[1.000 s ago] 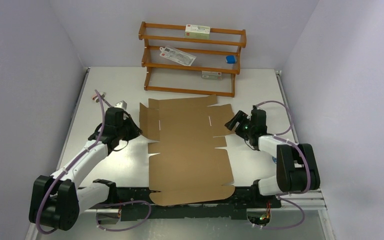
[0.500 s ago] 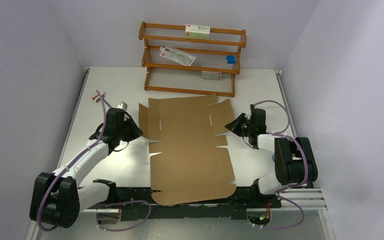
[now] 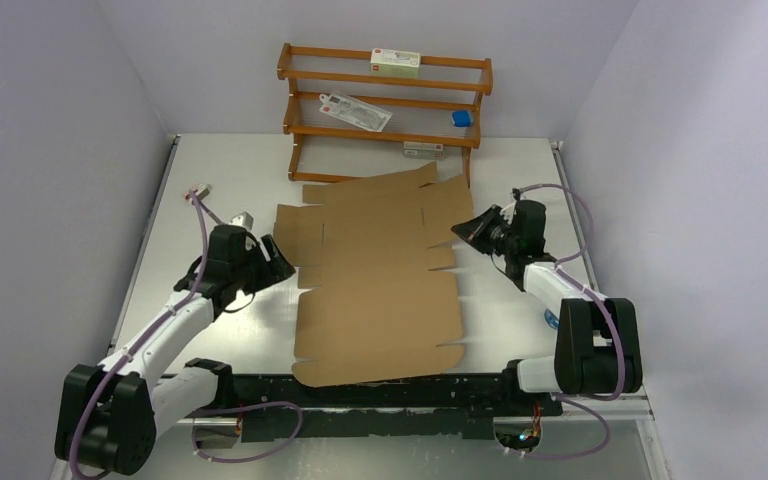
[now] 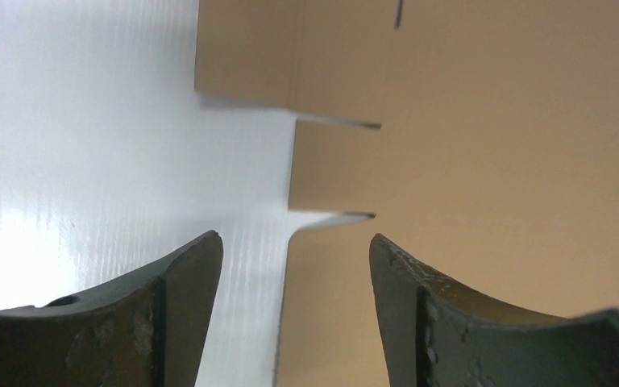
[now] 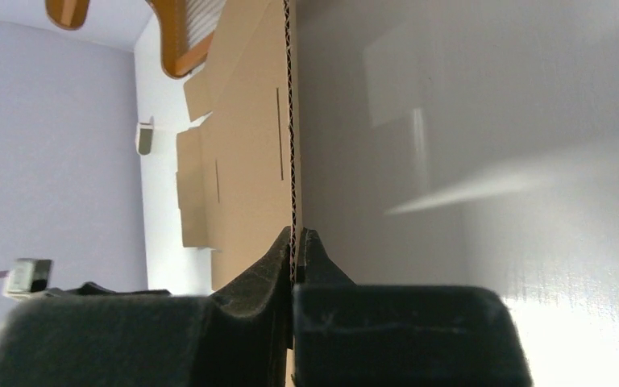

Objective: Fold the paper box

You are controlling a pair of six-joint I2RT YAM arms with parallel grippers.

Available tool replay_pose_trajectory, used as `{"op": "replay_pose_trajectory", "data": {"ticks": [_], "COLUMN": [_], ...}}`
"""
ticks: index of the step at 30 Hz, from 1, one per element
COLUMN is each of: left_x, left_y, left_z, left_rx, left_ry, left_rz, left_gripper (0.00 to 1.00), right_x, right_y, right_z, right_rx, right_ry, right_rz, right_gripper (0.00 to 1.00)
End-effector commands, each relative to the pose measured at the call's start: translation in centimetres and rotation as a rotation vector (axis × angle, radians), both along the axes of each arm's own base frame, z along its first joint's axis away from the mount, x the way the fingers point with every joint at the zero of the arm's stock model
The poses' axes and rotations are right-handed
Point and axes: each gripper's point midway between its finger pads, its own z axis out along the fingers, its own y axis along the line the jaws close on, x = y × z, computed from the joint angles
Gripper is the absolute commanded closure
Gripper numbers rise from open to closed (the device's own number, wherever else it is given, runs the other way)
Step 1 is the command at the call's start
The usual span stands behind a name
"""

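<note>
The paper box (image 3: 380,290) is a flat brown cardboard sheet with flaps and slots, lying in the middle of the table. My right gripper (image 3: 475,230) is shut on the sheet's right flap and holds that edge raised. In the right wrist view the corrugated edge of the paper box (image 5: 250,145) runs straight into the pinched right gripper (image 5: 295,238). My left gripper (image 3: 275,262) is open at the sheet's left edge. In the left wrist view the left gripper (image 4: 292,250) straddles that edge of the paper box (image 4: 492,161) without gripping it.
An orange-brown wooden rack (image 3: 385,115) stands at the back of the white table (image 3: 220,170), and the sheet's far flaps reach its foot. It carries small white cartons (image 3: 395,63) and a blue item (image 3: 461,118). Grey walls close in both sides.
My right gripper shut on the right flap and carried it up and toward the rack, and the sheet shifted back. My left gripper opened and let go of the left edge.
</note>
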Motion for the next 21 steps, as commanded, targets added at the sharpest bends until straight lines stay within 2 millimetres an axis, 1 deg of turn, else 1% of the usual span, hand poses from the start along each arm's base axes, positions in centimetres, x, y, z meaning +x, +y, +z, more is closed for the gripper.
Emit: {"op": "replay_pose_trajectory", "data": {"ticks": [1,4,9,10,11,15,21], "left_x": [-2.1,-2.5,-2.1,-1.9,-1.8,-1.4,-1.6], "left_y": [-1.0,-1.6,-3.0,-3.2,-3.2,-3.5,-4.5], "left_z": [-1.8,-2.6,-3.1,-3.2,-3.4,-4.2,-5.1], "left_rx": [-0.068,-0.108,-0.176,-0.183,-0.187,-0.199,-0.27], "left_ry": [0.066,0.084,0.103,0.105,0.109,0.122,0.145], "left_rz": [-0.041,-0.052,-0.083,-0.087,-0.087,-0.081,-0.086], "left_gripper": [0.27,0.26,0.25,0.25,0.25,0.25,0.25], "right_x": [0.3,0.1,-0.4,-0.2,-0.2,-0.5,-0.8], "right_y": [0.0,0.3,0.8,0.1,0.0,-0.1,-0.4], "right_z": [1.9,2.0,2.0,2.0,2.0,2.0,2.1], "right_rx": [0.044,0.059,0.09,0.097,0.101,0.13,0.171], "right_ry": [-0.009,-0.006,0.014,0.015,0.016,0.033,0.051], "right_rz": [-0.003,0.009,0.031,0.014,0.011,0.013,0.007], "right_gripper": [1.0,1.0,1.0,1.0,1.0,1.0,1.0]}}
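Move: For the left hand, open above the paper box's left edge, the small left tab is the thing to reach: about 4 cm to its right, 2 cm back and 7 cm below. The left side flap lies at the same depth, some 7 cm ahead and 3 cm to the right. The right hand already grips the raised right side flap, whose middle is about 4 cm ahead, 2 cm left and 2 cm lower; the small right tab sits 6 cm back, 3 cm left and 4 cm below. The left hand drops about 5 cm towards the small left tab with its fingers staying wide open, first down and back, then from halfway swinging right and a little forward to end some 3.5 cm farther right, its fingertips tipping down and its left side rolling down by about 10 degrees; no touch on the cardboard can be made out yet. Meanwhile the right hand keeps its pinch on the right side flap, easing it up another 1.5 cm and rolling slightly so that its left side rises. ##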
